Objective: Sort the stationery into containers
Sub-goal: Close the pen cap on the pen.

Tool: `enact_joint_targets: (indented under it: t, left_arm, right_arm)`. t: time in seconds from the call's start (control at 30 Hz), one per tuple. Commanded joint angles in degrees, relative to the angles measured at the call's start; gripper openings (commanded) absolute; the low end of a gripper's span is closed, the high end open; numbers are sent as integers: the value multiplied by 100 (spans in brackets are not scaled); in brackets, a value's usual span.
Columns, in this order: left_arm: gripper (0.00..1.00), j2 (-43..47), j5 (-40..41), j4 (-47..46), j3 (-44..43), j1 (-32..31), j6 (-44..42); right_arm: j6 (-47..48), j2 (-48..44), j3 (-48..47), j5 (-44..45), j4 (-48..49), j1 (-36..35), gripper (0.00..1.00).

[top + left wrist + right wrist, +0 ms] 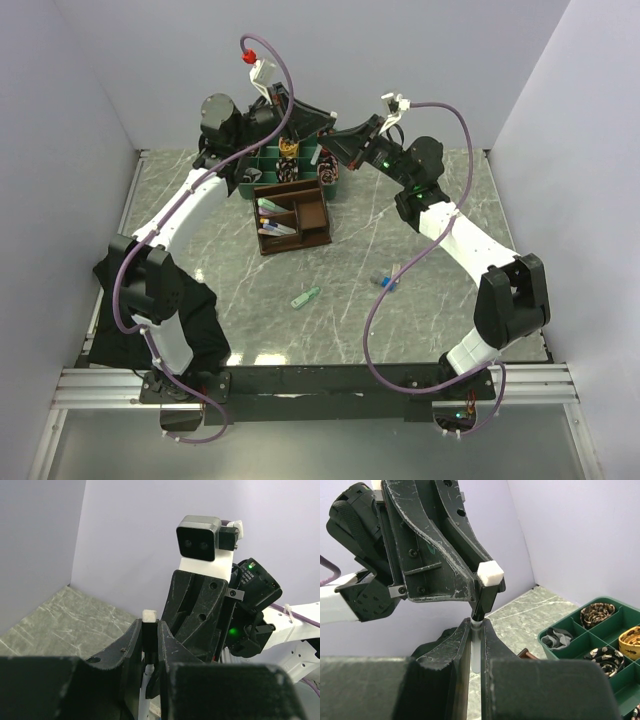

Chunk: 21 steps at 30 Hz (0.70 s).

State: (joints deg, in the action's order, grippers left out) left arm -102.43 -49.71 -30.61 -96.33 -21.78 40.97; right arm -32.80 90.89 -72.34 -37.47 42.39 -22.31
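Note:
A white marker with a black cap [487, 595] is held in the air between both grippers, above the back of the table. My left gripper [150, 629] is shut on the black cap [149, 630], whose white end [149, 615] sticks out past the fingertips. My right gripper [477, 626] is shut on the white barrel [476, 652]. In the top view the left gripper [300, 118] and the right gripper [340, 135] meet tip to tip. The dark brown organiser [312, 212] stands below them with several pens [272, 208] in its left compartments. A mint-green clip [306, 297] and a blue pen [388, 278] lie loose on the table.
A green compartment tray [246, 183] with rolled belts stands just behind the organiser; its rim [547, 647] shows in the right wrist view. White walls close the table at the back and sides. The arm bases and a metal rail [320, 380] run along the near edge.

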Motion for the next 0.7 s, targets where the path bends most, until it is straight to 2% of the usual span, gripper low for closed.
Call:
enact_joint_targets:
  t: [0.0, 0.2, 0.27, 0.37, 0.4, 0.5, 0.67]
  left_arm:
    - [1, 232, -82, -94, 71, 16, -142]
    - [1, 215, -65, -15, 185, -2, -177]
    - [5, 206, -47, 29, 168, -2, -221]
    - [23, 206, -3, 90, 115, -2, -318]
    - [33, 197, 5, 116, 97, -2, -344]
    - [43, 180, -3, 161, -8, 7, -493]
    - [52, 127, -74, 170, -307, 51, -669]
  right_arm:
    - [-34, -89, -298, 47, 199, 51, 0]
    - [-201, -45, -404, 100, 296, 86, 0]
    - [-201, -19, -492, 91, 305, 86, 0]
    - [-140, -10, -536, 47, 305, 95, 0]
    - [-113, -10, -553, 21, 313, 95, 0]
    - [19, -28, -554, -49, 287, 95, 0]
    - [133, -45, -545, -67, 191, 95, 0]
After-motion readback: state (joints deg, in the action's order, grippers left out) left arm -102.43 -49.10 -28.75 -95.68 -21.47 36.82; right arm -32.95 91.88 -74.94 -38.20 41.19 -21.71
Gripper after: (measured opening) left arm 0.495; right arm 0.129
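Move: The left hand grips the pen cap; the pen it goes onto stands upright in the right hand's fingers, its middle straight below the left hand point by about 5 cm. From the right hand, the cap sits roughly 4 cm straight above. Well below, about 40 cm down from the left hand, lie the brown box, about 2 cm ahead and 8 cm left, and the green tray, some 18 cm ahead and 10 cm left. Downwards by about 1 cm, the left hand presses the cap onto the pen, then opens its fingers from nearly shut to half open while drifting slightly forward and turning only a couple of degrees. The right hand keeps its pinch on the pen, nearly still at first, then lifts it about 1 cm as the left fingers spread. ##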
